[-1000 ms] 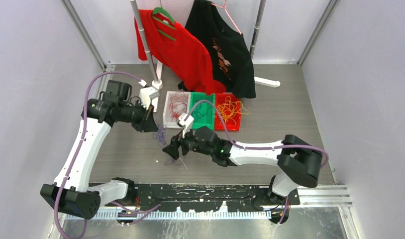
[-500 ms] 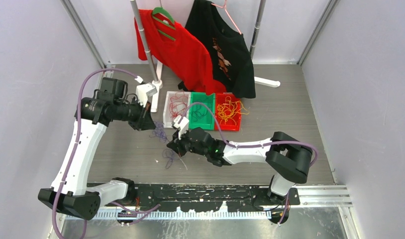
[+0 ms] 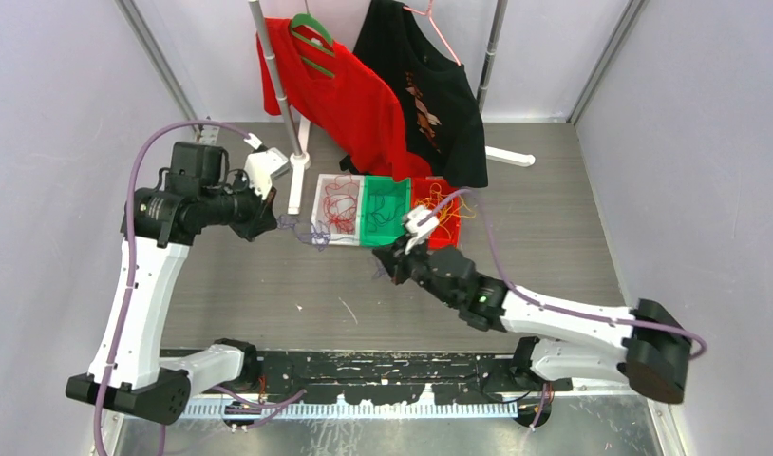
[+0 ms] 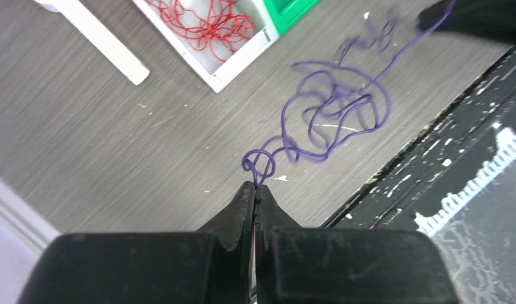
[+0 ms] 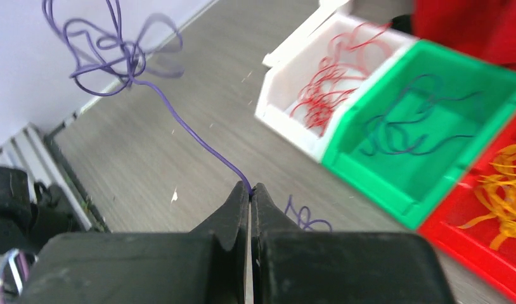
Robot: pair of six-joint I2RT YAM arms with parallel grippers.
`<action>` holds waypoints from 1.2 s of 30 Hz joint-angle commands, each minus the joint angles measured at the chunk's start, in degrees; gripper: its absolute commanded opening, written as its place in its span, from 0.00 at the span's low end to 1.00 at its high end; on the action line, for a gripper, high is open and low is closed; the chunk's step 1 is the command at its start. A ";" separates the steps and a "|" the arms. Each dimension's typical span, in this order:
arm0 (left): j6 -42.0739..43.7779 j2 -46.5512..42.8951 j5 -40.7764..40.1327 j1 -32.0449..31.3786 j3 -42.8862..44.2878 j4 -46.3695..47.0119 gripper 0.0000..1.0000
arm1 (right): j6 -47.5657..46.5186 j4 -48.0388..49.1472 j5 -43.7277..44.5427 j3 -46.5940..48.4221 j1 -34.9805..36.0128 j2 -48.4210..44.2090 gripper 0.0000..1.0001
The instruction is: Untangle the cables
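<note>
A tangle of dark purple cables point(image 3: 307, 231) hangs in the air between my two grippers. My left gripper point(image 3: 271, 220) is shut on one looped end point(image 4: 260, 166), and the knot point(image 4: 331, 107) hangs beyond its tips. My right gripper point(image 3: 383, 262) is shut on a single purple strand point(image 5: 192, 136) that leads up to the knot point(image 5: 113, 54). A short purple curl point(image 5: 306, 218) hangs in the air just under the right fingers. Red cables point(image 3: 337, 201) fill the white bin, dark ones point(image 5: 407, 123) the green bin, and yellow-orange ones point(image 3: 438, 209) the red bin.
The white bin point(image 3: 318, 226), green bin point(image 3: 367, 237) and red bin point(image 3: 430, 243) stand side by side mid-table, just behind my right gripper. A clothes rack with a red shirt point(image 3: 340, 95) and a black shirt point(image 3: 430, 90) stands at the back, with a white foot point(image 3: 293, 195) near my left gripper.
My right gripper shut on a purple strand and carried it right, towards the bins. My left gripper drew back to the left, lifting the tangle off the table and stretching it out.
</note>
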 commanded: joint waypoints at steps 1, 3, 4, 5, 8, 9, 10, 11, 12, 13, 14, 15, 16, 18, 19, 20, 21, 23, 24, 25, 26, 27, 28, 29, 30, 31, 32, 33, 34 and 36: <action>5.09 -2.44 -5.53 0.28 -1.68 1.04 0.00 | 2.47 -5.67 6.87 -0.74 -3.46 -10.71 0.01; 6.24 -3.37 -6.80 0.32 -4.83 2.24 0.00 | 3.50 -8.22 6.95 -0.38 -5.54 -16.12 0.01; 6.73 -3.97 -7.36 0.34 -6.78 3.06 0.00 | 3.94 -9.76 6.76 0.23 -6.51 -18.03 0.01; 7.19 -4.51 -7.73 0.34 -8.80 3.82 0.00 | 4.15 -11.27 6.46 0.89 -7.62 -19.68 0.01; 8.90 -6.51 -6.28 0.36 -15.19 5.68 0.00 | 4.10 -15.26 4.57 3.46 -9.01 -22.75 0.01; 8.97 -7.43 -5.69 0.31 -17.65 6.40 0.00 | 4.12 -16.45 4.49 4.38 -9.13 -23.18 0.01; 8.87 -8.03 -5.37 0.30 -20.55 7.62 0.00 | 3.81 -17.45 1.60 5.27 -9.23 -23.21 0.01; 8.83 -8.33 -4.70 0.30 -22.40 8.12 0.00 | 3.63 -18.57 -0.54 6.33 -9.28 -22.94 0.01; 9.00 -8.44 -3.03 0.30 -23.54 8.04 0.01 | 3.48 -19.81 -2.67 7.44 -9.26 -22.35 0.01; 8.95 -8.49 0.34 0.33 -23.95 7.65 0.09 | 3.39 -22.03 -5.96 8.92 -9.26 -21.31 0.01; 8.42 -8.42 3.35 0.31 -23.92 7.25 0.21 | 3.40 -23.78 -8.00 10.57 -9.24 -20.19 0.01; 7.51 -8.49 6.18 0.30 -23.51 7.07 0.34 | 3.47 -25.27 -10.34 11.87 -9.24 -18.96 0.01; 6.64 -8.62 8.68 0.32 -22.87 7.09 0.46 | 3.39 -26.39 -13.15 13.17 -9.27 -17.90 0.01; 6.02 -8.84 13.08 0.34 -21.05 7.19 0.60 | 3.67 -27.64 -19.05 15.28 -9.28 -15.82 0.01; 5.89 -8.93 15.16 0.31 -20.03 7.23 0.65 | 3.68 -28.15 -21.86 16.25 -9.25 -14.73 0.01; 5.83 -8.96 16.99 0.26 -18.95 7.16 0.70 | 4.01 -28.49 -24.45 17.22 -9.27 -13.48 0.01; 5.90 -8.87 18.84 0.26 -17.83 6.81 0.73 | 4.50 -28.90 -27.15 18.29 -9.29 -11.83 0.01; 6.71 -8.68 23.20 0.17 -15.45 5.43 0.82 | 5.64 -29.11 -31.63 20.27 -9.24 -8.98 0.01; 7.47 -8.65 25.46 0.08 -14.52 4.78 0.85 | 6.34 -28.48 -34.27 20.92 -9.20 -7.62 0.01; 8.18 -8.71 27.09 -0.15 -13.88 4.37 0.86 | 7.49 -27.41 -36.77 21.21 -9.25 -6.10 0.01; 8.95 -8.81 28.27 -0.43 -13.57 4.61 0.87 | 8.86 -25.86 -39.51 21.66 -9.24 -4.60 0.01; 9.47 -9.09 29.09 -0.64 -13.49 5.02 0.87 | 10.11 -24.75 -41.92 22.19 -9.24 -3.11 0.01; 10.15 -9.34 29.74 -0.75 -13.55 5.31 0.87 | 11.46 -23.73 -43.94 22.72 -9.16 -1.54 0.01; 10.41 -9.50 30.22 -0.83 -13.86 5.74 0.87 | 12.68 -22.87 -45.58 23.16 -9.09 -0.13 0.01; 10.51 -9.66 30.75 -0.84 -14.19 6.18 0.87 | 13.76 -22.08 -46.70 23.98 -8.98 1.31 0.01; 10.58 -9.80 31.43 -0.82 -14.63 6.59 0.87 | 14.42 -21.59 -47.72 24.62 -8.74 2.52 0.01; 10.50 -9.94 32.33 -0.92 -14.84 6.90 0.87 | 14.74 -21.34 -48.45 25.32 -8.40 3.67 0.01; 10.22 -10.05 33.23 -0.95 -15.09 7.41 0.86 | 14.80 -21.30 -49.04 26.03 -7.97 4.82 0.01; 9.64 -10.15 33.86 -1.00 -15.54 8.10 0.85 | 14.75 -21.29 -49.88 26.77 -7.42 5.77 0.01; 8.71 -10.36 34.59 -1.30 -16.74 10.23 0.83 | 15.00 -21.29 -50.87 28.10 -6.70 7.70 0.01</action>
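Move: Both closed hands hold the purple cable, the right one some 17 cm to the left one's right. The tangle's bunched part hangs between them: about 7 cm to the left hand's right, level fore and aft and 5 cm lower. From the right hand this bunch lies some 10 cm left, 1 cm ahead and 5 cm up. The white tray is 15 cm ahead of the right hand, 9 cm left and 18 cm below; the green tray 15 cm ahead, 2 cm right and equally low. The left fingers let go of the purple cable after a dip of about 10 cm, opening wide as that hand rises again, swings right and back, and turns clockwise. The right keeps its pinch: it pulls right and up, some 10 cm each, away from the left hand, then comes back leftward about 14 cm while drawing back and sinking, turning counter-clockwise and tipping down. ##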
